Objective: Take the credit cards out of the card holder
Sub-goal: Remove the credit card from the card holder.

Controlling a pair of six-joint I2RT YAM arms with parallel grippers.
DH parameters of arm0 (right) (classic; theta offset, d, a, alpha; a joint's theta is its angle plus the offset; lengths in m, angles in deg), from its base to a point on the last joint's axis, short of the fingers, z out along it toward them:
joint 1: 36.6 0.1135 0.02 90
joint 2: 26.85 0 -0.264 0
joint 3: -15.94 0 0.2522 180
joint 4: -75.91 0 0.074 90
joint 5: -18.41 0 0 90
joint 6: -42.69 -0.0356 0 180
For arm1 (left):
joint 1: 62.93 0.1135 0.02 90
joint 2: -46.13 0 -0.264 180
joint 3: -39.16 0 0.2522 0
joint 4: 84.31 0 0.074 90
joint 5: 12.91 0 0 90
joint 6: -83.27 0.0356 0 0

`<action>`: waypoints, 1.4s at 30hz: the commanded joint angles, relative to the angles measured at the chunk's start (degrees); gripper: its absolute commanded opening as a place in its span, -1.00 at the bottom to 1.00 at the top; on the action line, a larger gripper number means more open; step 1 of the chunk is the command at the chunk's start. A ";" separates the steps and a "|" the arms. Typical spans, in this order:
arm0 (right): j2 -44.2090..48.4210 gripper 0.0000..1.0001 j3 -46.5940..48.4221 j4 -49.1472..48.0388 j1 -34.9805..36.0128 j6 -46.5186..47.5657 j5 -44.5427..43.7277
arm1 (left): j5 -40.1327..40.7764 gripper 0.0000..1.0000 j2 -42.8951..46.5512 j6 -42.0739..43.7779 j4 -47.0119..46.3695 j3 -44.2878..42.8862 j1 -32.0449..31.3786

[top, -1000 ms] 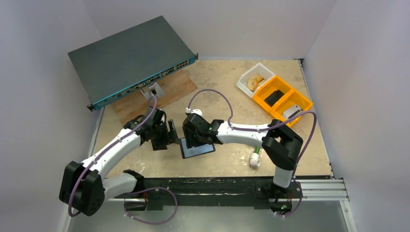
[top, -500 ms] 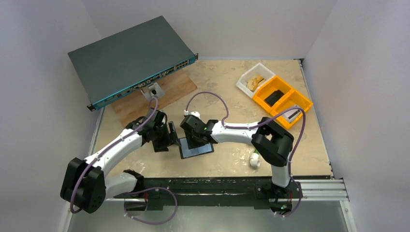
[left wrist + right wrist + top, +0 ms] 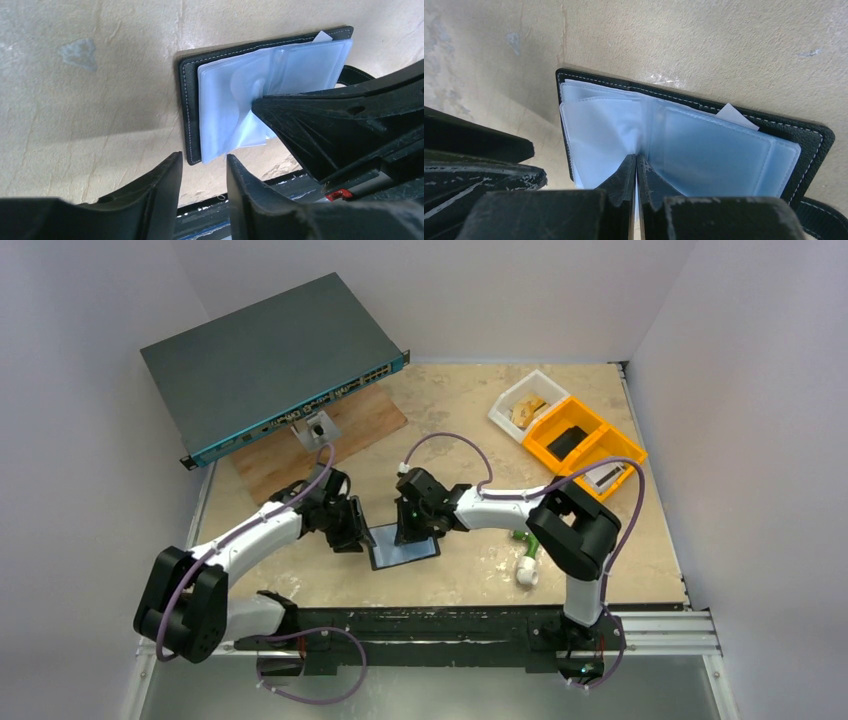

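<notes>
The card holder (image 3: 405,546) lies open and flat on the table, its black stitched cover (image 3: 774,125) under pale blue glossy plastic sleeves. One white corner (image 3: 736,116) sticks out at its far edge. My right gripper (image 3: 636,157) is shut, tips down on the middle fold of the sleeves (image 3: 225,110). A thin pale strip shows between its jaws; I cannot tell whether a sheet is pinched. My left gripper (image 3: 204,159) is open with nothing between its fingers, just off the near left corner of the holder (image 3: 186,100). From above, the left gripper (image 3: 358,530) and the right gripper (image 3: 413,533) flank the holder.
A big dark grey network switch (image 3: 270,360) rests at the back left, partly over a wooden board (image 3: 345,430). Orange bins (image 3: 585,445) and a white tray (image 3: 525,405) stand at the back right. A small white and green piece (image 3: 527,570) lies near the front edge.
My right gripper's jaws have shut onto the middle of the sleeves. My left gripper has narrowed and slid right, closer to the holder's left edge.
</notes>
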 commanded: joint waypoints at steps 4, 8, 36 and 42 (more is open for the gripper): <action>-2.96 -1.00 -6.41 -5.75 -2.56 -1.21 7.39 | -2.84 -0.50 -3.84 0.04 -5.18 -1.06 0.19; -3.07 -1.00 -7.63 -6.77 -2.98 -1.53 8.13 | -2.77 -0.75 -6.56 -0.28 -6.99 -0.97 0.03; -3.88 -1.00 -7.72 -8.22 -3.08 -1.61 9.04 | 4.09 -0.97 -12.41 1.27 -4.27 -9.21 -9.84; -4.14 -1.00 -7.54 -8.14 -3.14 -1.52 9.13 | 4.18 -0.97 -11.66 2.19 -2.70 -9.99 -10.57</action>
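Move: The left edge of the card holder's clear sleeves lies about 3 cm below the left hand, some 2 cm to its right and 1 cm ahead. The open holder's middle is about 7 cm right and 1 cm ahead, and the card's white corner shows roughly 11 cm right and 4 cm ahead. The shut right fingers already hold the sleeve; that left edge is about 5 cm to their left, level fore and aft. Bring the left gripper down about 3 cm and 2 cm to the right onto the left edge of the clear sleeves, shutting its half-open fingers there. Then roll the wrist some 10 degrees so that they point more steeply down, turning slightly clockwise. Keep the right fingers pinched on the sleeve in place, only tilting that wrist about 10 degrees. ##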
